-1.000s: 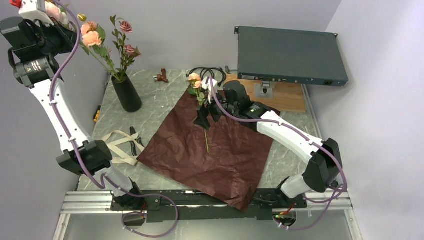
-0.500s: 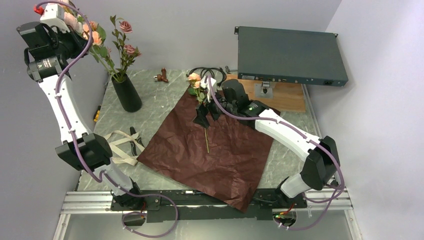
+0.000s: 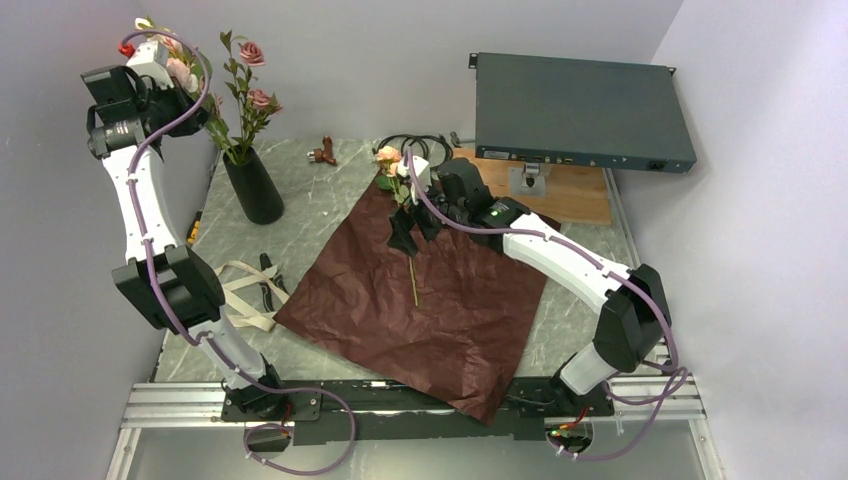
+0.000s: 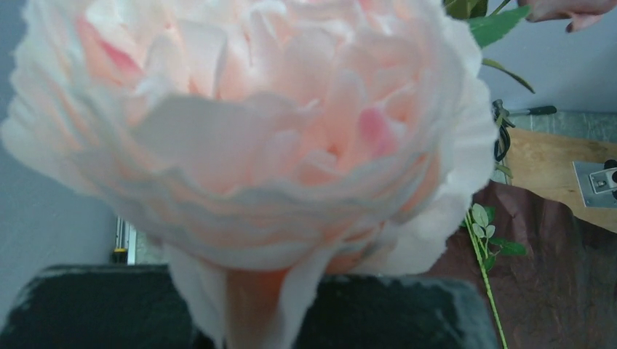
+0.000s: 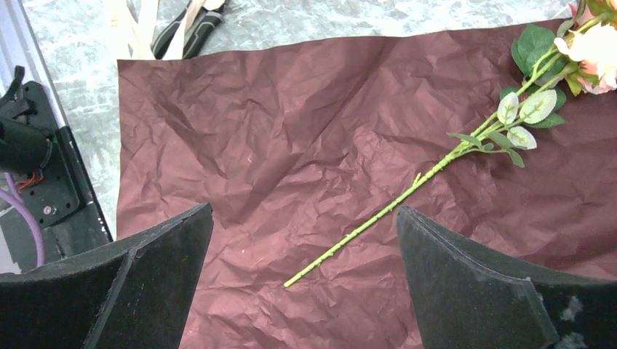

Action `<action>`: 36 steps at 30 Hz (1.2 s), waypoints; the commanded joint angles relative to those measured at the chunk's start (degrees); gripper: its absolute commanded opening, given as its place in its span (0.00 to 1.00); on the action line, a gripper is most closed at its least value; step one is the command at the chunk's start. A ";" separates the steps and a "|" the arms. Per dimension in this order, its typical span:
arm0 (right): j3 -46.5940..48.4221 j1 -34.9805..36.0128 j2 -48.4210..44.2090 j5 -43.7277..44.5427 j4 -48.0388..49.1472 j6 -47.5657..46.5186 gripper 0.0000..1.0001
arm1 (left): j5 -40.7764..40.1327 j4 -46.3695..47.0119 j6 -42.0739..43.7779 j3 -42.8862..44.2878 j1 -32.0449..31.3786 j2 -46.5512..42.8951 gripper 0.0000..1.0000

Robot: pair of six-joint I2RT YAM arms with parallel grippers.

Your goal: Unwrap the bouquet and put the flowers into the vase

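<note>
The bouquet's maroon paper (image 3: 430, 300) lies spread flat on the table. One of the flowers (image 3: 390, 158), a peach rose, rests on it with its green stem (image 5: 393, 200) running toward the near side. My right gripper (image 3: 410, 225) hovers open over that stem, which lies between and below the fingers (image 5: 153, 269), untouched. The black vase (image 3: 253, 185) stands at the back left with several roses (image 3: 250, 55) in it. My left gripper (image 3: 185, 95) is raised high, left of those roses, shut on a pale pink rose (image 4: 255, 123) that fills its wrist view.
A grey rack unit (image 3: 580, 110) on a wooden board (image 3: 570, 190) stands at the back right. A coiled black cable (image 3: 415, 145) lies behind the paper. The beige ribbon (image 3: 235, 290) and pliers (image 3: 268, 280) lie left of the paper. A small brown object (image 3: 322, 153) sits near the vase.
My left arm has swung right and down with the pink rose, closer to the roses in the vase. The right gripper has stayed open over the stem, its arm only shifting slightly.
</note>
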 commanded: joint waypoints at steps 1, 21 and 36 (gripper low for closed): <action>3.00 -0.79 0.78 1.02 -0.34 -0.60 1.00 | 2.14 2.15 1.70 -1.00 -0.30 0.00 0.00; 2.37 -4.96 3.64 0.51 -2.93 1.61 1.00 | 0.87 1.32 5.35 -7.35 -1.46 0.70 0.17; 1.06 -7.02 4.15 0.53 -3.11 2.52 1.00 | 0.10 -2.13 3.40 -10.93 -1.31 -5.11 0.68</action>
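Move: The left hand holds the pale pink flowers; the vase's middle lies about 6 cm to its right, 2 cm ahead and 23 cm below. The mauve roses' blooms are some 12 cm right, 5 cm ahead and 5 cm higher. From the open right hand, the last peach flower's middle lies about 16 cm ahead, 2 cm left and 21 cm below; the brown paper's middle is level with it, 3 cm right, 22 cm below. Left lowers the pale flowers some 7 cm towards the vase, opening halfway; open right hand sinks rightward and forward. ##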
